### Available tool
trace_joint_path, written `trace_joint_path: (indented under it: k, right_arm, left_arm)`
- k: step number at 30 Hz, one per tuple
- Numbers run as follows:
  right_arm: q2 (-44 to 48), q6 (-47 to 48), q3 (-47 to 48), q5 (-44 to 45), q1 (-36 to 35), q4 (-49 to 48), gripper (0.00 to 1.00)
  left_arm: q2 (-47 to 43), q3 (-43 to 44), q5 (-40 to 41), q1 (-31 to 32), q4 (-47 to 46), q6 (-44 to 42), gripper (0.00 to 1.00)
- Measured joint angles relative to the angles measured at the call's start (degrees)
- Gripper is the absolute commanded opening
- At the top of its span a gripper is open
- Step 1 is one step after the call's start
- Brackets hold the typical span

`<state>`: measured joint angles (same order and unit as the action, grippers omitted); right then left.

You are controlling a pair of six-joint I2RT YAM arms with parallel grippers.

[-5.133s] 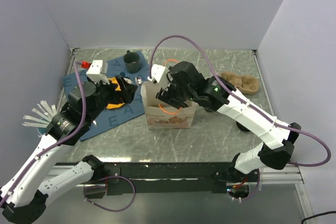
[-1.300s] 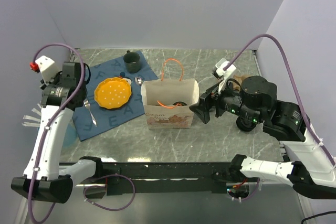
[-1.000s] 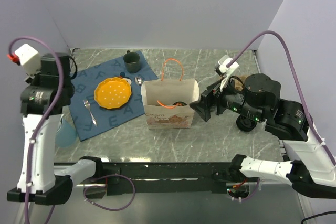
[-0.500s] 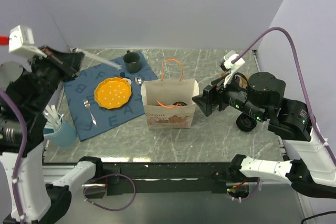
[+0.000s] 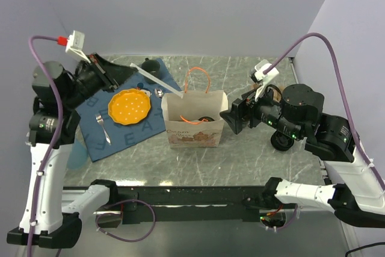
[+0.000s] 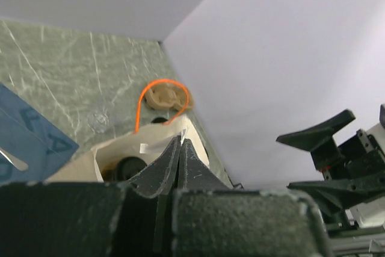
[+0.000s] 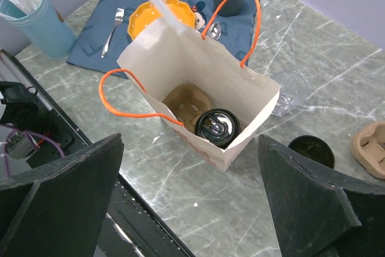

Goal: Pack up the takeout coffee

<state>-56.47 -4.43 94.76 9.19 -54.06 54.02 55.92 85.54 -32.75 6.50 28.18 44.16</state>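
Observation:
A takeout coffee cup with a black lid point(image 7: 218, 127) stands inside the open paper bag point(image 7: 240, 85), next to a brown pulp tray point(image 7: 185, 105) that also sits in the bag. A second dark cup point(image 7: 311, 150) stands on the table right of the bag. My left gripper point(image 5: 128, 70) is raised left of the bag point(image 5: 195, 126) and is shut on a white straw point(image 5: 159, 82) whose far end reaches the bag's back rim. In the left wrist view the left gripper point(image 6: 180, 141) has its jaws together. My right gripper point(image 5: 231, 115) hangs open to the right of the bag, holding nothing.
A blue placemat point(image 5: 129, 133) holds an orange plate point(image 5: 129, 106), a fork point(image 5: 102, 128) and a dark green mug point(image 5: 150, 70). A blue cup of straws point(image 7: 37, 21) stands at the near left. A clear lid point(image 7: 286, 97) and another pulp tray point(image 7: 370, 147) lie right of the bag.
My left arm has swung from above the blue straw cup towards the bag, carrying the straw; its far end now reaches the bag's rim. The right arm has risen and moved from above the bag to its right.

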Motion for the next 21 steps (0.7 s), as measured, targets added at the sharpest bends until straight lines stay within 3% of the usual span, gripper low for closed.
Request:
trace_joint_path:
  k: [8,9,11,12,14,21]
  right_arm:
    - [0.6,0.0,-0.7,0.5,0.0,0.0,1.00]
    - [0.6,0.0,-0.8,0.6,0.0,0.0,1.00]
    - [0.8,0.0,-1.1,0.7,0.0,0.1,1.00]
    - [0.9,0.0,-1.2,0.7,0.0,0.2,1.00]
    - [0.8,0.0,-1.2,0.7,0.0,0.2,1.00]
    - [0.0,-0.9,-0.4,0.7,0.0,1.3,1.00]
  left_arm:
    - [-3.0,-12.1,-2.5,3.7,-5.0,3.1,0.02]
    - [-2.8,-12.7,-2.5,4.2,-5.0,3.1,0.15]
    - [-2.2,-13.4,-2.5,5.0,-4.9,3.0,0.28]
    - [-1.8,-13.4,-2.5,5.2,-4.9,2.6,0.44]
    - [-0.6,-13.3,-2.5,5.6,-4.4,1.6,0.62]
    - [4.5,-5.3,0.1,5.6,3.5,-4.6,0.99]
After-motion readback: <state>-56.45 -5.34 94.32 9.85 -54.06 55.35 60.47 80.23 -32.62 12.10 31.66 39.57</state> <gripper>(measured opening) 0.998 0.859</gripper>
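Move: The left hand, holding the white straw shut in its fingers, has the paper bag roughly 4 cm ahead, 13 cm to its right and 35 cm below; the lidded coffee cup inside is about 4 cm farther right. The yellow plate lies some 15 cm ahead of this hand and 12 cm to its left, the dark mug about 28 cm ahead and 4 cm left. From the right hand the bag is about 11 cm ahead, 8 cm left and 30 cm below. Downward, by some 8 cm, and about 3 cm to its right, the left hand lowers the straw towards the paper bag, the fingers tipping down about 10 degrees. Late in the descent the fingers spread almost fully and let go of the straw, while the hand eases a couple of centimetres forward and ends with a slight lift, still well above the bag. ##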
